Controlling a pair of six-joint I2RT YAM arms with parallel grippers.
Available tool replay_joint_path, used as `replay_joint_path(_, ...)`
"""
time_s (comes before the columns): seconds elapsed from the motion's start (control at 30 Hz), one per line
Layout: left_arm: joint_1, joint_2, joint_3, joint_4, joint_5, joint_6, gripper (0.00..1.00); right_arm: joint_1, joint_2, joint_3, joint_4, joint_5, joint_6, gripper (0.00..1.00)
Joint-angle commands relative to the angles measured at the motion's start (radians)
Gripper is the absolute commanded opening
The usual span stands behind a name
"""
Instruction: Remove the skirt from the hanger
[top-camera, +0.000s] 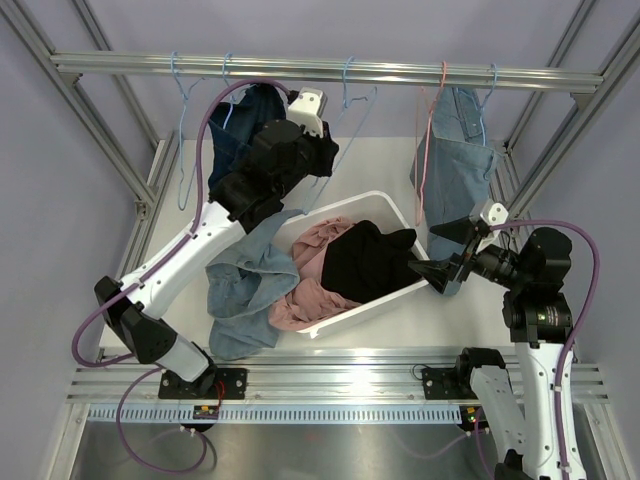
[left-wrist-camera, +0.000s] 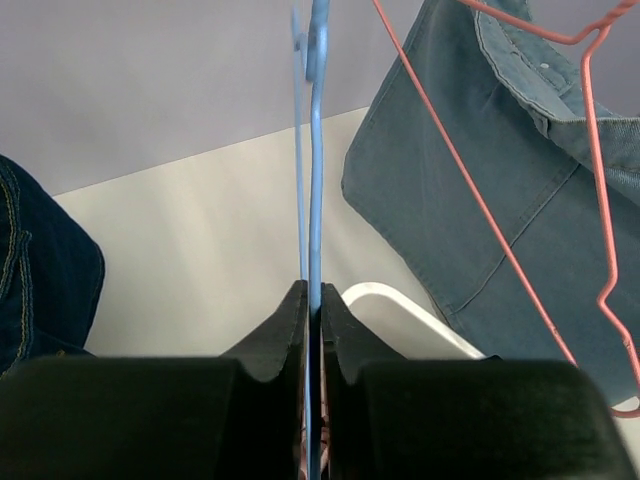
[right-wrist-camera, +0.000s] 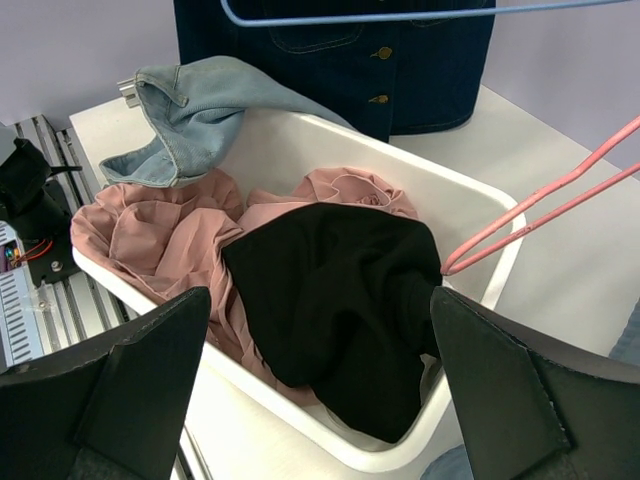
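A bare blue hanger hangs from the top rail, and my left gripper is shut on its wire, which runs up from between the fingertips. A dark denim skirt hangs left of it. A light denim skirt hangs on a blue hanger at the right, also seen in the left wrist view. A pale blue denim garment lies draped over the bin's left edge. My right gripper stands open and empty at the bin's right end.
The white bin sits mid-table holding a black garment and a pink garment. More blue hangers hang at the rail's left. Frame posts stand at both sides.
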Motion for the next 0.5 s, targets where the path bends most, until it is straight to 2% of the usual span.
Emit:
replay_joint_path(0.0,0.005,-0.05,-0.015,0.044,0.046,-0.036,0.23,-0.015,-0.01,-0.003,0.033,-0.038,-0.003,0.99)
replay_joint_path(0.07,0.005,-0.082,-0.038,0.04,0.06,-0.044,0.38,-0.019,-0.013,-0.003,0.033,-0.041,-0.003,0.99)
replay_joint_path(0.1,0.005,-0.095,-0.045,0.036,0.06,-0.045,0.54,-0.025,-0.013,-0.003,0.033,-0.047,-0.003,0.99)
replay_joint_path(0.2,0.005,-0.17,-0.104,0.029,0.057,-0.052,0.7,-0.033,-0.016,-0.003,0.022,-0.06,-0.013,0.99)
replay_joint_path(0.23,0.005,-0.194,-0.123,0.029,0.054,-0.053,0.79,-0.035,-0.018,-0.001,0.02,-0.063,-0.02,1.0)
replay_joint_path(0.3,0.005,-0.276,-0.184,0.018,0.048,-0.053,0.88,-0.041,-0.018,0.0,0.013,-0.077,-0.032,0.99)
replay_joint_path(0.47,0.005,-0.457,-0.327,-0.049,-0.014,-0.123,0.97,-0.05,-0.018,0.002,-0.001,-0.098,-0.049,0.99)
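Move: The left hand still pinches the emptied blue hanger; the spot on the rail where its hook sits is about 6 cm ahead, 5 to the right and some 13 above. From that hand, the dark denim skirt hangs roughly 16 cm left, 5 ahead, 10 below; the pink hanger is some 23 right, 4 ahead and 3 above; the white bin is 5 right, 8 back and 35 below. From the right hand, the rail spot is about 24 ahead, 18 left, 19 above. Open the left gripper wide so its fingertips let go of the blue hanger, easing the hand down slightly as they part. Then draw it back and to the left, away from hanger and rail, ending about 8 cm back and 6 cm to the left, with a small rise at the end and the wrist nearly unturned. ##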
